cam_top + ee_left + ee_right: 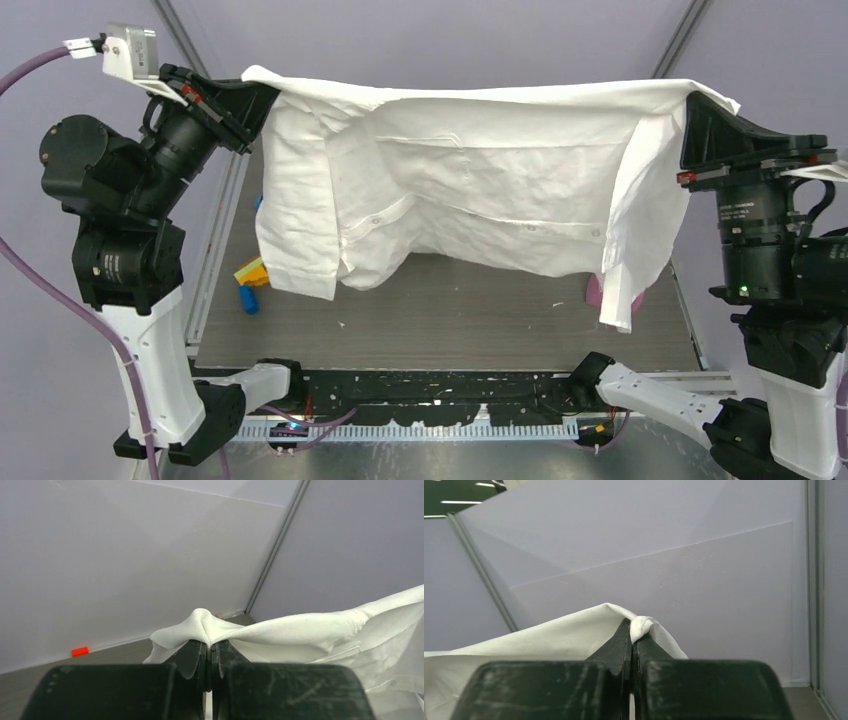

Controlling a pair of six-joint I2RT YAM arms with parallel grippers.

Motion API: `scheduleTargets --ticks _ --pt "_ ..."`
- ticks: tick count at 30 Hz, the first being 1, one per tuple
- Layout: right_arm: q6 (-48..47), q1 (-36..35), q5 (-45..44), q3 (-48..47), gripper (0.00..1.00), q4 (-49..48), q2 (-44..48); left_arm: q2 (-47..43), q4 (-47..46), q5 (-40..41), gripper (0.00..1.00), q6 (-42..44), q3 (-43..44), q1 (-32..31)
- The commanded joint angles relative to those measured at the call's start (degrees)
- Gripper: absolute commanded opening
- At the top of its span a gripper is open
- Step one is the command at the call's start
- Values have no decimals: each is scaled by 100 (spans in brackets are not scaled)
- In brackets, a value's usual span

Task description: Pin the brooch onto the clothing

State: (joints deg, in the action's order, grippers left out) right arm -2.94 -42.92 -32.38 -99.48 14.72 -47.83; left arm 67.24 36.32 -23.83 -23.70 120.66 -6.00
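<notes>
The clothing point(480, 180), a white button-up shirt, hangs stretched in the air between both arms, well above the table. My left gripper point(262, 95) is shut on its upper left corner. In the left wrist view the fabric point(300, 630) bunches over the closed fingertips point(209, 642). My right gripper point(697, 100) is shut on the upper right corner. There a rolled hem of the shirt point(549, 637) is pinched between the tips point(631, 630). I cannot make out the brooch for certain.
The dark table point(450, 310) lies below the shirt. A yellow-orange piece point(250, 270) and a blue piece point(248, 300) lie at its left edge. A small pink thing point(596, 292) shows partly behind the hanging right sleeve. Grey walls stand behind.
</notes>
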Motion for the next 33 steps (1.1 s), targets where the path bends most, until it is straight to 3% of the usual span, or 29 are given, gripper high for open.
scheduleTargets --ticks 1,4,11,18,22,27,33 --pt "-324 11 -757 238 0 -310 -238 368 241 199 0 246 -201 37" --pt "-544 11 -1196 445 0 -587 -460 538 204 336 0 323 -536 37" --pt "-1022 11 -1256 1349 0 -1588 -753 694 -124 665 0 571 -1136 44" --pt "-789 14 -987 837 0 -1218 -1242 585 -367 541 0 564 -695 46" --pt "-388 12 -235 403 0 -657 -1112 394 -205 479 0 615 -142 46" --pt "76 13 1796 -35 0 165 -605 168 458 542 0 641 1070 46" --pt "103 12 2764 -491 1 367 -166 -349 329 836 0 858 1879 44"
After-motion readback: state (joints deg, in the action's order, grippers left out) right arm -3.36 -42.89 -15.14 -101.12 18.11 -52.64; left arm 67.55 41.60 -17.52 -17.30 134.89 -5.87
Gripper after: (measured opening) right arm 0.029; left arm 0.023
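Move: Both hands already hold the clothing spread between them, high over the table; its middle lies about 22 cm right of the left hand and 22 cm left of the right, some 18 cm below both and within 3 cm ahead or back. Far below, toy blocks lie about 21 cm left and 10 cm ahead of the left hand; the pink stand is about 12 cm ahead and 12 cm right of the right hand. Keeping their pinch on the top corners, both hands flick the clothing together: the left swings about 13 cm forward and 15 cm down, the right about as far forward, less far down and leftward. Both then sweep back and up, the left finishing some 5 cm behind and above its start, their fingers tipping down about 15 to 25 degrees and lifting again. ##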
